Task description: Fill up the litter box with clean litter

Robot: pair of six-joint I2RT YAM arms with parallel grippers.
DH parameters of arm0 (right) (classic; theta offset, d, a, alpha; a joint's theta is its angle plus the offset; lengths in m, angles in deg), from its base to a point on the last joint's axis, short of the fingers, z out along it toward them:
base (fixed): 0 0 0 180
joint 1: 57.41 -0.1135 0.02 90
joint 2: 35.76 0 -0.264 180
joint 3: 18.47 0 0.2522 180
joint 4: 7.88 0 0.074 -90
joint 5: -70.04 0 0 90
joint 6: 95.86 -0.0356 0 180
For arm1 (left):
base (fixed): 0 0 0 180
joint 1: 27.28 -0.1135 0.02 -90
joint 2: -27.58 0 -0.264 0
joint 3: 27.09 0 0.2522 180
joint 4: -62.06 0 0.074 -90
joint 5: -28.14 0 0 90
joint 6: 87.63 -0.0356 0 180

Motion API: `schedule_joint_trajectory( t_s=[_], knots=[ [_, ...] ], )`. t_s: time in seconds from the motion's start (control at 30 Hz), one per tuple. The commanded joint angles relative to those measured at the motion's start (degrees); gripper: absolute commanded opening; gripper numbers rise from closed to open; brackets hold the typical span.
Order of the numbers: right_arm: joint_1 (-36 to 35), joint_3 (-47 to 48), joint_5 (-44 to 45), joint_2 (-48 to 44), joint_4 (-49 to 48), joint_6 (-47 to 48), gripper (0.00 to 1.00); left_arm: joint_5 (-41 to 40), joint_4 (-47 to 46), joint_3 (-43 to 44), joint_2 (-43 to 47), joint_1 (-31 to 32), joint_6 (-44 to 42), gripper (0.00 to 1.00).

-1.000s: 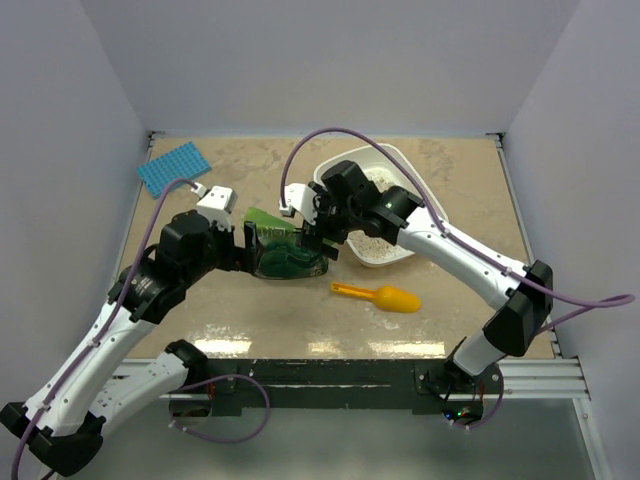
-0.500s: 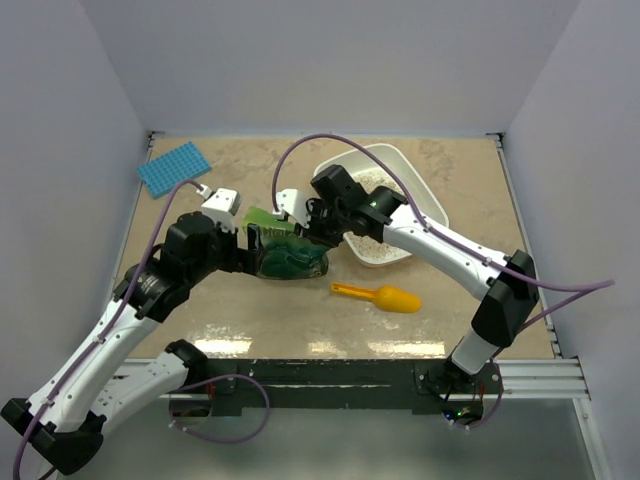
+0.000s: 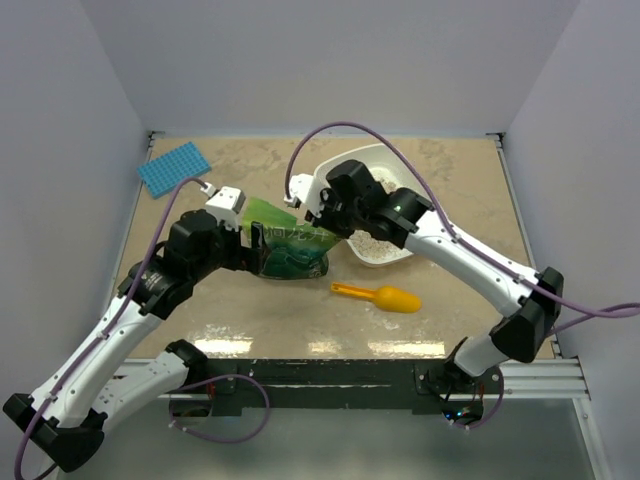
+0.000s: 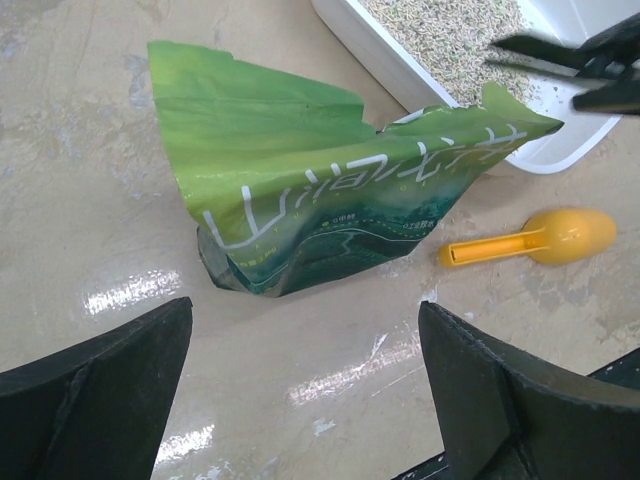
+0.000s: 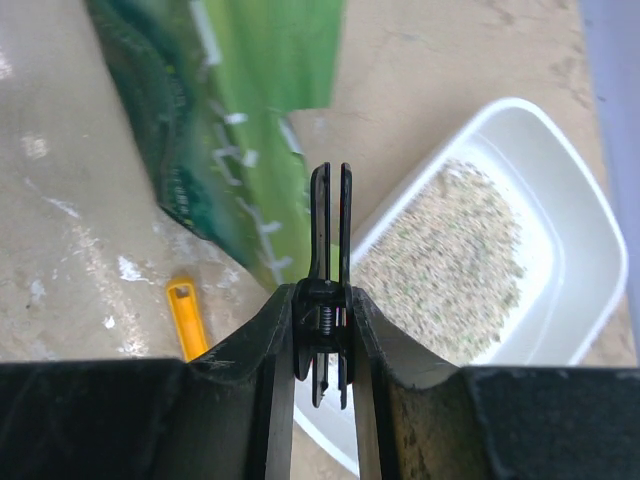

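Observation:
The white litter box (image 3: 400, 165) stands at the back right with pale clean litter (image 3: 372, 243) in it; the right wrist view shows the rim (image 5: 590, 230) and the litter (image 5: 450, 260). A green pouch bag (image 3: 290, 250) lies left of it, its top spread towards the box. My right gripper (image 3: 322, 215) hovers over the bag's top corner, at the box's near-left rim. It is shut on a thin black spring clip (image 5: 330, 230). My left gripper (image 4: 305, 400) stands wide open at the bag's (image 4: 320, 180) left side, holding nothing.
An orange-yellow scoop (image 3: 385, 297) lies on the table in front of the box. A blue gridded mat (image 3: 173, 167) sits at the back left corner. White walls close the table on three sides.
My right gripper closed on the black clip and drew back towards the box. The bag's top has spread out flat towards the box. The left arm barely moved.

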Motion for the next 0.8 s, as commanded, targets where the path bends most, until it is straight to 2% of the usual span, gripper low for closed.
schedule_joint_trajectory(
  t_s=[0.0,0.1,0.17,0.2,0.23,0.3,0.43,0.57,0.77],
  knots=[
    [1.2,0.6,9.9,-7.6,-3.8,-6.9,0.00,1.1,-2.1,-0.2,0.1,-0.1,-0.4,1.00],
    [3.9,-1.4,15.2,-11.7,-6.0,-14.7,0.00,1.1,-2.1,-0.2,0.0,-0.1,-0.4,1.00],
    [5.4,-3.9,21.3,-13.7,-7.8,-24.1,0.00,1.2,-2.2,-0.2,0.0,-0.1,-0.4,1.00],
    [8.2,-4.7,22.1,-14.6,-7.8,-27.7,0.00,1.3,-2.2,-0.2,0.0,-0.1,-0.4,1.00],
    [10.1,-5.8,22.3,-16.3,-7.5,-36.8,0.00,1.4,-2.2,-0.2,-0.1,-0.1,-0.3,1.00],
    [14.9,-10.3,21.3,-18.4,-6.6,-44.4,0.00,2.1,-2.6,-0.3,-0.1,-0.1,-0.3,1.00],
    [16.1,-21.9,22.2,-24.2,-8.5,-60.1,0.00,3.3,-2.3,-0.2,-0.8,-0.1,-0.2,1.00],
    [16.6,-35.6,28.9,-31.5,-10.1,-74.2,0.00,3.4,-3.0,-0.8,-0.8,-0.1,-0.3,1.00],
    [17.8,-44.0,34.9,-37.5,-4.2,-90.6,0.00,4.6,-3.2,-1.3,-1.3,-0.1,-0.4,1.00]
  ],
)
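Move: Some 27 cm to the right of the right hand, 4 cm back and 23 cm down is the bare table beyond the scoop, where the black clip in its fingers is headed. The scoop lies level with this hand, 15 cm right; the litter box's middle is 20 cm ahead and 17 cm right; the green litter bag stands 3 cm ahead, 6 cm left. From the left hand that bare spot is about 37 cm right and 2 cm forward. Carrying the black clip away from the bag's mouth, the right hand swings about 20 cm to the right in an arc, first rising some 8 cm, then sinking about 16 cm and easing back until it hangs over the scoop's bowl. The wrist turns clockwise by some 85 degrees and rolls its left side up as it goes, with the fingers keeping their pinch on the clip. ##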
